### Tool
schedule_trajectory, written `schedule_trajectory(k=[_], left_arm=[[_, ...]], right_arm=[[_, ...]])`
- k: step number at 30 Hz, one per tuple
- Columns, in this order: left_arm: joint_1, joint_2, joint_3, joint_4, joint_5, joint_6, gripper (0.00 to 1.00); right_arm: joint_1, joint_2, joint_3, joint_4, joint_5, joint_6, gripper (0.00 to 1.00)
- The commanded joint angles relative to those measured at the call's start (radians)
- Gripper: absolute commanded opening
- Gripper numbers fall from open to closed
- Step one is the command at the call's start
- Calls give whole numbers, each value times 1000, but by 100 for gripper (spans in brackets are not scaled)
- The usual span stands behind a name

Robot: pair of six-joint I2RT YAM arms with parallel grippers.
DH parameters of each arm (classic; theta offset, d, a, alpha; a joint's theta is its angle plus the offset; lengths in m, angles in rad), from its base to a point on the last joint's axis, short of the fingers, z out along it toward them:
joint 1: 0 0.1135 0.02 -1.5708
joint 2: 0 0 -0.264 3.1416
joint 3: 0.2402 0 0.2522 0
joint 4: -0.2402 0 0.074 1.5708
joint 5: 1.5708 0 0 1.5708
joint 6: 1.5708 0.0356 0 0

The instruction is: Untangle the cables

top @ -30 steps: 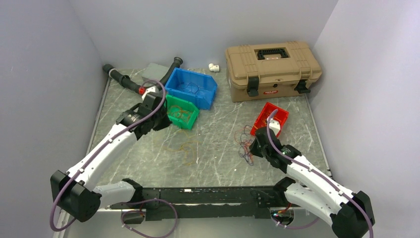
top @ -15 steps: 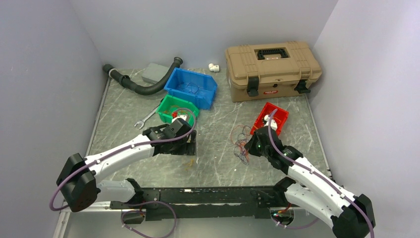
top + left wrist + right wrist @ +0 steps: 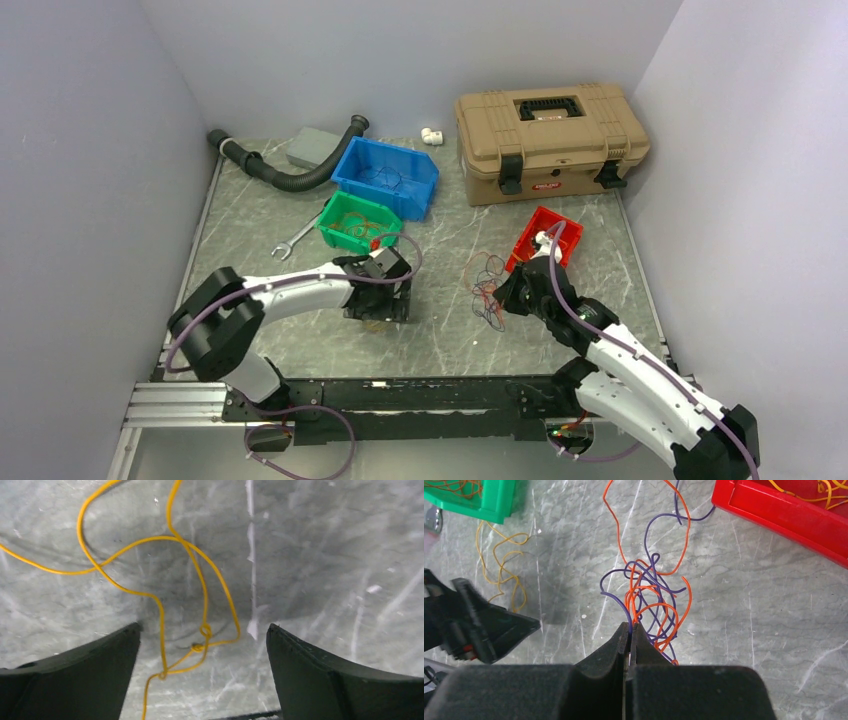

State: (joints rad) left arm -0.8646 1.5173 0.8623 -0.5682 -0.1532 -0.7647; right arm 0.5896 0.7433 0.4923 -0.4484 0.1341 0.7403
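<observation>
A thin yellow cable (image 3: 204,592) lies looped and knotted on the marble table. My left gripper (image 3: 204,627) hangs just above it, open, with the knot between the two fingers and nothing gripped; from above, this left gripper (image 3: 380,300) sits near the table's middle. A tangle of orange and purple cables (image 3: 651,587) trails away from my right gripper (image 3: 630,625), which is shut on strands of it. From above, the tangle (image 3: 487,285) lies left of the red bin (image 3: 525,250), with the right gripper (image 3: 505,295) at its near side.
A green bin (image 3: 345,238) with orange wires and a blue bin (image 3: 400,200) stand at the back left. The red bin holds yellow wires. Further back are a tan case (image 3: 550,140), a black hose (image 3: 285,175), and a grey box (image 3: 312,148); a wrench (image 3: 292,242) lies left of the green bin.
My left arm swung from beside the green bin down to the yellow cable at mid-table, and its gripper opened. The right gripper stayed shut on the tangle and shifted slightly.
</observation>
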Motion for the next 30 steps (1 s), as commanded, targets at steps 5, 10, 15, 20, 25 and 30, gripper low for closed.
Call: schedule_trajectory(k=[5,10,15,20,25,30], left_arm=[[-8,102,63,40,-84,-69,50],[-10,32,96,-52,-158,-68,0],[-10,-139,132,-150,-189,-9,0],[-10,-280,225,-199,-97,159,0],[-10,-314,354,-233,32,296,0],[-10,-237,466,-145,203,352,0]], right_arm=[[0,-39,16,6,-36,3,2],[3,28,-1,99,-228,-49,2],[128,162,30,250,-316,-58,0],[247,278,147,321,-324,-70,63],[250,154,133,251,-145,-44,80],[250,-43,136,-5,258,125,78]])
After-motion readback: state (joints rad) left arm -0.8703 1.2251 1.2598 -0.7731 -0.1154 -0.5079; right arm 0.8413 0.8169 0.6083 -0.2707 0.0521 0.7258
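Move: The left hand hovers open about 1 cm above the yellow cable, whose middle lies some 3 cm ahead; the green bin is about 19 cm ahead and 4 cm left, the red-and-blue tangle 22 cm right and 4 cm ahead. The right hand already holds that tangle, its middle about 3 cm ahead, 3 cm left and 8 cm below; the bare table spot it goes to is 12 cm left, 6 cm back and 9 cm down, the red bin 14 cm ahead and 8 cm right. Left hand pinches the yellow cable, rising some 20 cm; right swings 12 cm left, releases the tangle, rises. ##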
